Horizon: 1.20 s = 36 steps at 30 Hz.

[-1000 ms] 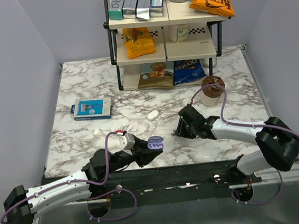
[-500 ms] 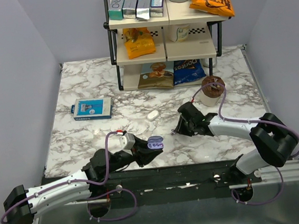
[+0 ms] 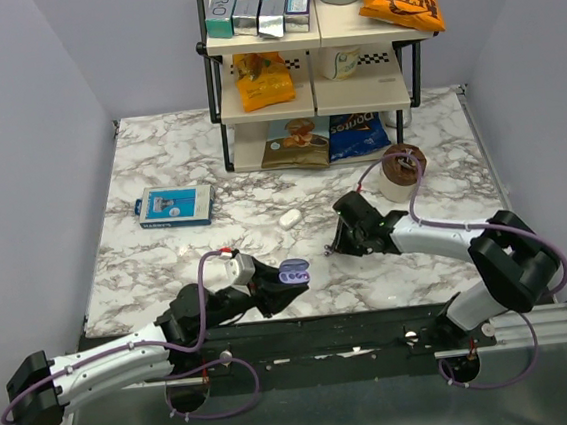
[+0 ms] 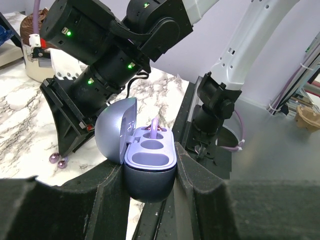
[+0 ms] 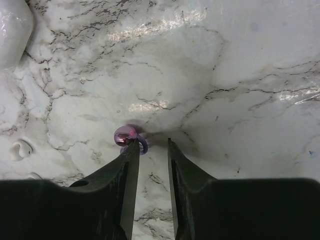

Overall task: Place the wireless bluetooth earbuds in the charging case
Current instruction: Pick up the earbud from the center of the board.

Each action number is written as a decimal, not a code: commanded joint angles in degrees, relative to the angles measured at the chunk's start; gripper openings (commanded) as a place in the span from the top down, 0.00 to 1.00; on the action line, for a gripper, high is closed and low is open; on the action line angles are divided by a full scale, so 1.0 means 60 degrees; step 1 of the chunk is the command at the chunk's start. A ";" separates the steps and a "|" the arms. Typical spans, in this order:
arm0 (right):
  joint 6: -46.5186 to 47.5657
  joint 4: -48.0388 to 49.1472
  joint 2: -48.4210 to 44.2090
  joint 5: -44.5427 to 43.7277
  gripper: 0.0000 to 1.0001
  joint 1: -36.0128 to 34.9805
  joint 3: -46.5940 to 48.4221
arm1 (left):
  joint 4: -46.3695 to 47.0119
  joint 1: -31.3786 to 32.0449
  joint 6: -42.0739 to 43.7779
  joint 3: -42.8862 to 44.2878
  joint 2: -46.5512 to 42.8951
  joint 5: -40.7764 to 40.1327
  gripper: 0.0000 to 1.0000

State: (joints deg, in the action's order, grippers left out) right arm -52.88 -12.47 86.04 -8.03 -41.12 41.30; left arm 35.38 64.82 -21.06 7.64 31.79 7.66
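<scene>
The lavender-blue charging case (image 4: pixel 150 185) has its lid open, and my left gripper (image 4: pixel 150 170) is shut on its body, holding it above the table's near edge (image 3: pixel 294 270). A small purple piece (image 4: pixel 154 128) stands in the far slot, while the two nearer slots look empty. One purple earbud (image 5: pixel 127 136) lies on the marble, touching the tip of my right gripper's left finger (image 5: pixel 131 150), outside the gap. My right gripper (image 5: pixel 152 142) is open with a narrow gap, tips down on the table (image 3: pixel 337 247). The left wrist view shows that earbud (image 4: pixel 56 159) under the right arm.
A white oval pebble-like object (image 3: pixel 289 217) lies left of the right gripper, also top left in the right wrist view (image 5: pixel 12 30). A small white piece (image 5: pixel 20 149) lies nearby. A blue box (image 3: pixel 174 206), a brown-topped cup (image 3: pixel 402 171) and a snack shelf (image 3: pixel 310 69) stand farther back.
My right gripper has crept slightly left and farther away, and its jaws have narrowed. The left arm and the case have not moved.
</scene>
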 commanded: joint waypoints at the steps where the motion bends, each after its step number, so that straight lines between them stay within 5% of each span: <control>1: 0.0478 -0.0397 0.0337 -0.0024 0.64 0.0042 0.0265 | 0.0505 0.0066 -0.0064 -0.0101 0.0077 -0.0134 1.00; 20: 0.1270 -0.0954 0.0953 -0.0097 0.61 -0.0119 0.1144 | 0.0505 0.0066 -0.0079 -0.0160 0.0034 -0.0149 1.00; 33: 0.1402 -0.0895 0.0982 -0.0111 0.83 -0.0236 0.0837 | 0.0535 0.0052 -0.0152 -0.0204 0.0062 -0.0164 1.00; 36: 0.1387 -0.0866 0.0968 -0.0141 0.94 -0.0251 0.0734 | 0.0564 0.0052 -0.0181 -0.0189 0.0121 -0.0164 1.00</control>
State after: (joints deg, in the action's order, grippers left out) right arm -45.04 -16.27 90.76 -7.90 -42.02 47.07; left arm 36.40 64.90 -21.52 7.01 32.42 7.64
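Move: The purple earbud lies on the table just under the right hand's left fingertip, some 2 cm left of the hand point, level with it fore and aft, and about 1 cm below. On the table, the white case is roughly 9 cm ahead and 8 cm left of the right hand; two white earbuds lie about 13 cm to its left. From the left hand, the purple earbud is about 14 cm ahead, 8 cm right and 20 cm down. The purple earbud is what the right fingers work at: staying low at the table, the right hand edges about 1 cm forward and left towards it while turning just under 10 degrees counter-clockwise. It eases back slightly, then the fingers close nearly shut at the earbud's right edge, the left fingertip against it. The left hand keeps holding the open purple case still. ##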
